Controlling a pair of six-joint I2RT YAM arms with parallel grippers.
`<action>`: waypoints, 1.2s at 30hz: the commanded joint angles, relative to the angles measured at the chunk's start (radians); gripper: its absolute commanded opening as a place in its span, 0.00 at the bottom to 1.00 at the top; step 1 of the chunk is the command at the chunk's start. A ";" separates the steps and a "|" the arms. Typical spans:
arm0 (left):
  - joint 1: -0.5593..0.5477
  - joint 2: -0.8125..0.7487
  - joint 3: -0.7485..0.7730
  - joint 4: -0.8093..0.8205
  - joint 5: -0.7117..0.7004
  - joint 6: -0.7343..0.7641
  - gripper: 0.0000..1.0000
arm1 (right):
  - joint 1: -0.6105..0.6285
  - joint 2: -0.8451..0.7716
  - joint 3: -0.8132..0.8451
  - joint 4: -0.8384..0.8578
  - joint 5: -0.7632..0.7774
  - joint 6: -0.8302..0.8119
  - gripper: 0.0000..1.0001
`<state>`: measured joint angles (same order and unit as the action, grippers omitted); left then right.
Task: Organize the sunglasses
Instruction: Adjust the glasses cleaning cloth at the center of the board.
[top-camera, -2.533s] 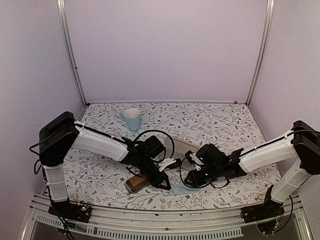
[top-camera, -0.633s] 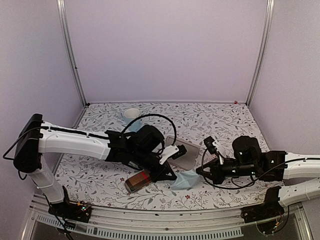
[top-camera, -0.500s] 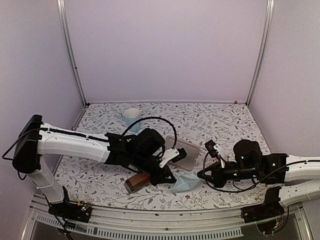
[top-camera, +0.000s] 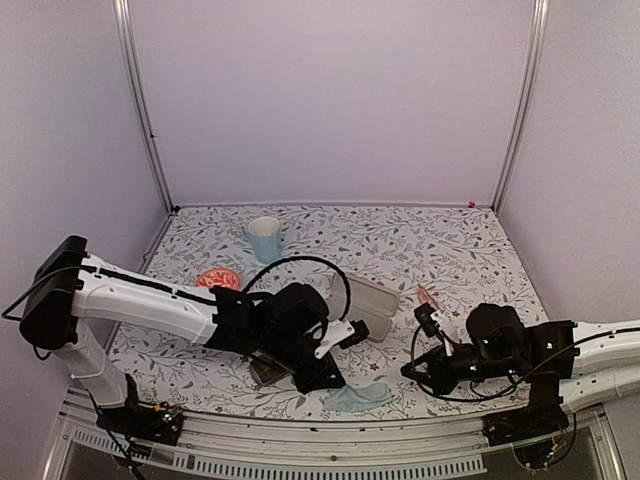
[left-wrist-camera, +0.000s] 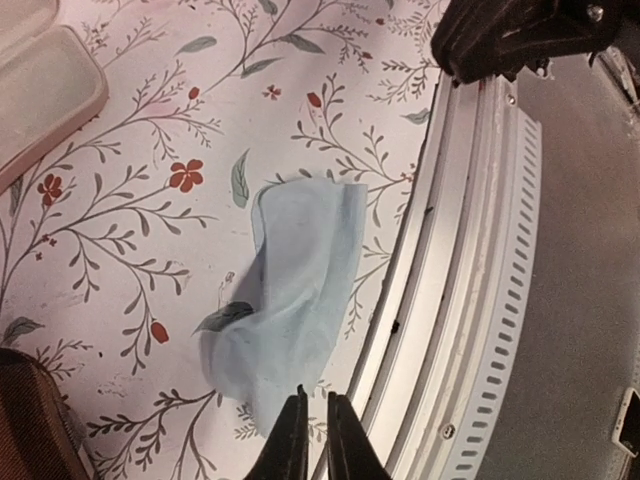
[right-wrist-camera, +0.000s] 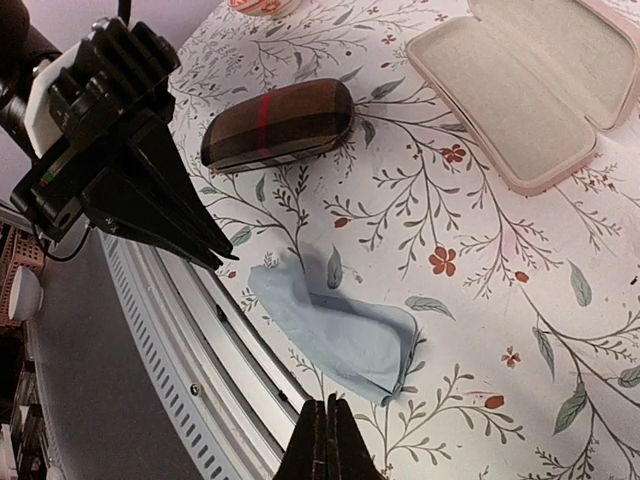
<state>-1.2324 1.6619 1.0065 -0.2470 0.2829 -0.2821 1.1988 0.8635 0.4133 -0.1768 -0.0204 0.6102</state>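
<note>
No pair of sunglasses shows clearly in any view. A thin pinkish thing (top-camera: 428, 296) lies right of the open pink case (top-camera: 365, 305); I cannot tell what it is. A pale blue cloth (top-camera: 360, 397) lies crumpled at the table's front edge. My left gripper (left-wrist-camera: 312, 395) hovers just beside its near corner, jaws a narrow gap apart with nothing between them, and the cloth (left-wrist-camera: 295, 300) lies loose on the table. My right gripper (right-wrist-camera: 325, 403) is shut and empty, its tips just short of the cloth (right-wrist-camera: 340, 325). From the right wrist view the left gripper (right-wrist-camera: 228, 258) points at the cloth's far end.
The brown red-banded case (right-wrist-camera: 280, 125) lies shut behind the cloth, half under the left arm (top-camera: 268, 370). Its pink neighbour (right-wrist-camera: 510, 90) stands open and empty. A blue cup (top-camera: 265, 238) and an orange-red dish (top-camera: 218, 278) sit at the back left. The metal front rail (left-wrist-camera: 470, 250) runs right beside the cloth.
The cloth, held up between both grippers before, now lies on the table nearer the front rail. The left jaws have parted a little. Both grippers have drawn back toward the near edge.
</note>
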 joint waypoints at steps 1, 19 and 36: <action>-0.009 0.055 0.006 0.047 -0.009 0.017 0.11 | 0.009 0.012 -0.014 -0.012 0.060 0.066 0.00; 0.069 0.087 -0.036 0.054 0.045 0.011 0.33 | -0.047 0.397 0.102 0.077 0.030 0.038 0.26; 0.091 0.151 -0.071 0.073 0.082 -0.024 0.35 | -0.036 0.630 0.181 0.099 -0.052 -0.014 0.36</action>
<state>-1.1366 1.7859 0.9562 -0.1928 0.3553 -0.2943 1.1419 1.4586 0.5655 -0.0685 -0.0834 0.6086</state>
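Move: The cleaning cloth lies flat between the hands, its middle about 5 cm right of the left hand, 1 cm ahead and 8 cm below; from the right hand it is about 10 cm left, level fore and aft, and 11 cm below. The brown sunglasses case sits some 10 cm ahead and 10 cm left of the left hand. The open pale case lies about 22 cm ahead and 6 cm right of that same hand. The cloth is approached at both ends. The right hand sinks about 9.5 cm, easing some 3 cm left and 2 forward while its fingers tip some 20 degrees more steeply downward, to the right end; the left hand lowers about 5.5 cm, then also shifts slightly forward and left, over the left end. Both grippers open partway, from shut or nearly so; whether any tip touches cloth can't be seen. ##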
